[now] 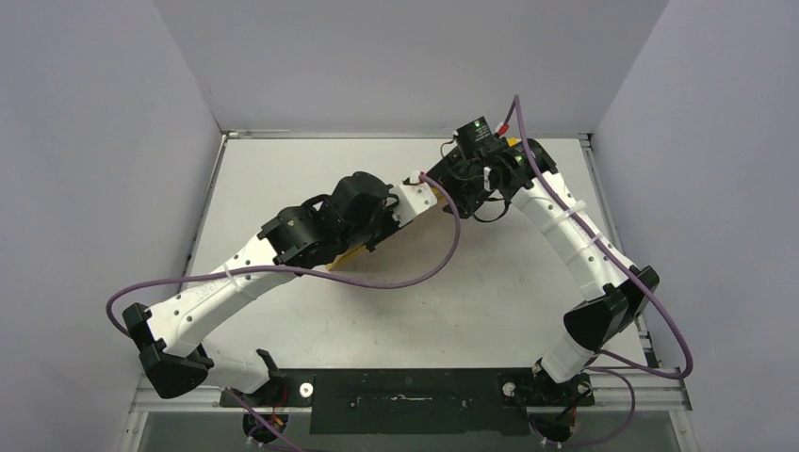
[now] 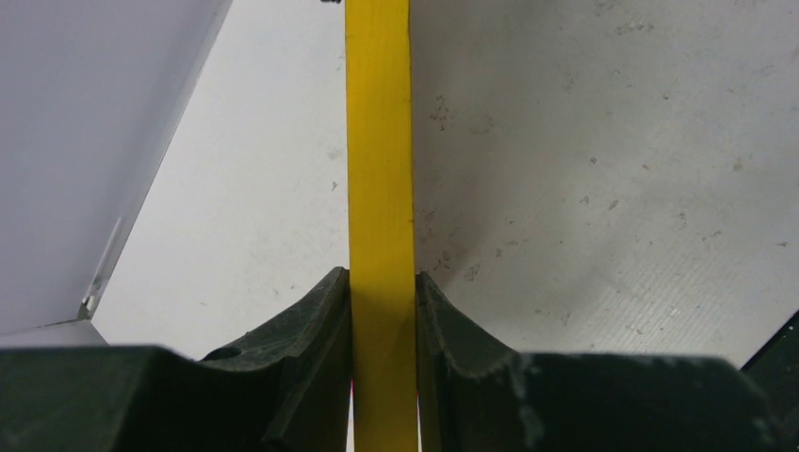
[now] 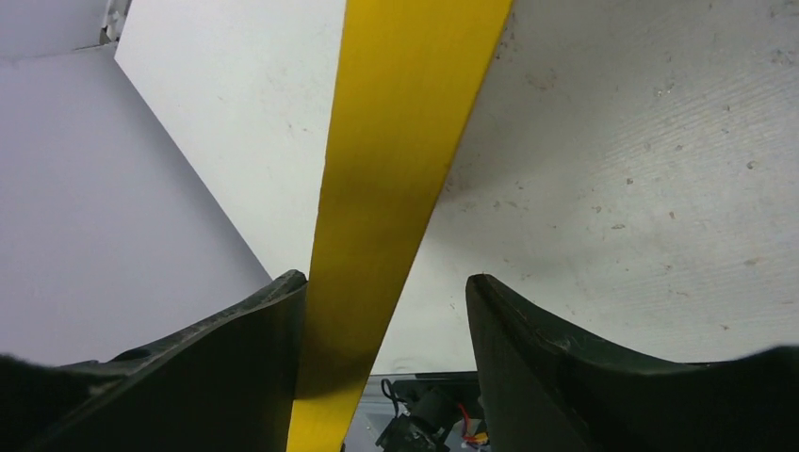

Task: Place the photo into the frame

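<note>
The frame is held on edge above the white table, so only a bright yellow bar [image 2: 382,141] shows, running straight up the left wrist view. My left gripper [image 2: 383,282] is shut on it, both black fingers pressed flat against its sides. The same yellow frame [image 3: 405,141] slants through the right wrist view. My right gripper [image 3: 386,278] is open astride it: the left finger [image 3: 254,330] touches the bar and the right finger stands well apart. From above, the arms cover most of the frame [image 1: 350,254]. The photo is out of view.
Grey enclosure walls close in the white table [image 1: 377,320] on the left, back and right. A purple cable [image 1: 415,278] loops over the table's middle from the left arm. The right arm's cable hangs past the right table edge.
</note>
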Controlling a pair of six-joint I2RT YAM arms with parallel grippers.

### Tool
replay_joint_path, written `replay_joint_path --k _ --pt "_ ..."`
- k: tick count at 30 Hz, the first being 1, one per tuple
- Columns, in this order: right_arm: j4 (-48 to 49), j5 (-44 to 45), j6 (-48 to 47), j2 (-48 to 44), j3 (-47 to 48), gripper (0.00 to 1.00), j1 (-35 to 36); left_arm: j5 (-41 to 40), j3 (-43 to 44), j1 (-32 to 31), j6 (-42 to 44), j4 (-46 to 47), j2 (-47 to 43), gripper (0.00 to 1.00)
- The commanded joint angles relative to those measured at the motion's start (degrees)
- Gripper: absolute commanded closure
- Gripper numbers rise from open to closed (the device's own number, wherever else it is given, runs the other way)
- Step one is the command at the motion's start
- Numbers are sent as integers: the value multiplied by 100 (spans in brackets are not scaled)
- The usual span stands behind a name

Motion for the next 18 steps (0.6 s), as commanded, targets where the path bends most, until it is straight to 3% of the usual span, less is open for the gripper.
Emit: replay_joint_path --k 1,5,8,10,13,18 --pt "397 152 299 -304 -314 41 195 -315 77 -102 117 829 -55 100" --pt "595 156 429 -364 -554 51 267 -321 -10 -112 90 831 -61 100" --pt "599 320 422 -407 -566 67 259 -306 -69 -113 22 784 -71 100" --pt "572 345 397 -416 -546 72 257 -289 -139 -113 -15 795 -96 96" --pt "486 328 379 -424 -532 77 260 -229 -240 -113 -102 813 -128 81" --pt "494 255 243 -503 -700 83 199 59 -360 -113 -364 870 -223 41"
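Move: The frame hangs on edge from the left hand, which still grips its top rail. Its middle lies about 4 cm ahead of that hand, 5 cm to the right and 12 cm below. The right hand has the same rail between its half-open fingers, with the frame's middle some 2 cm back, 5 cm to the left and 12 cm below it. From the right hand, the left gripper sits roughly 6 cm back, 9 cm to the left, at much the same height. The right hand eases about 2 cm to its left and a good 1 cm down around the yellow rail, with hardly any turn of the wrist, and shuts its fingers from a loose gap until both pads pinch the rail. The left hand keeps its pinch meanwhile, drifting about 1 cm down and to the right, and only at the very end, once the right hand has the rail, spreads its fingers to release its grip, one finger now well clear and the other still close alongside. ##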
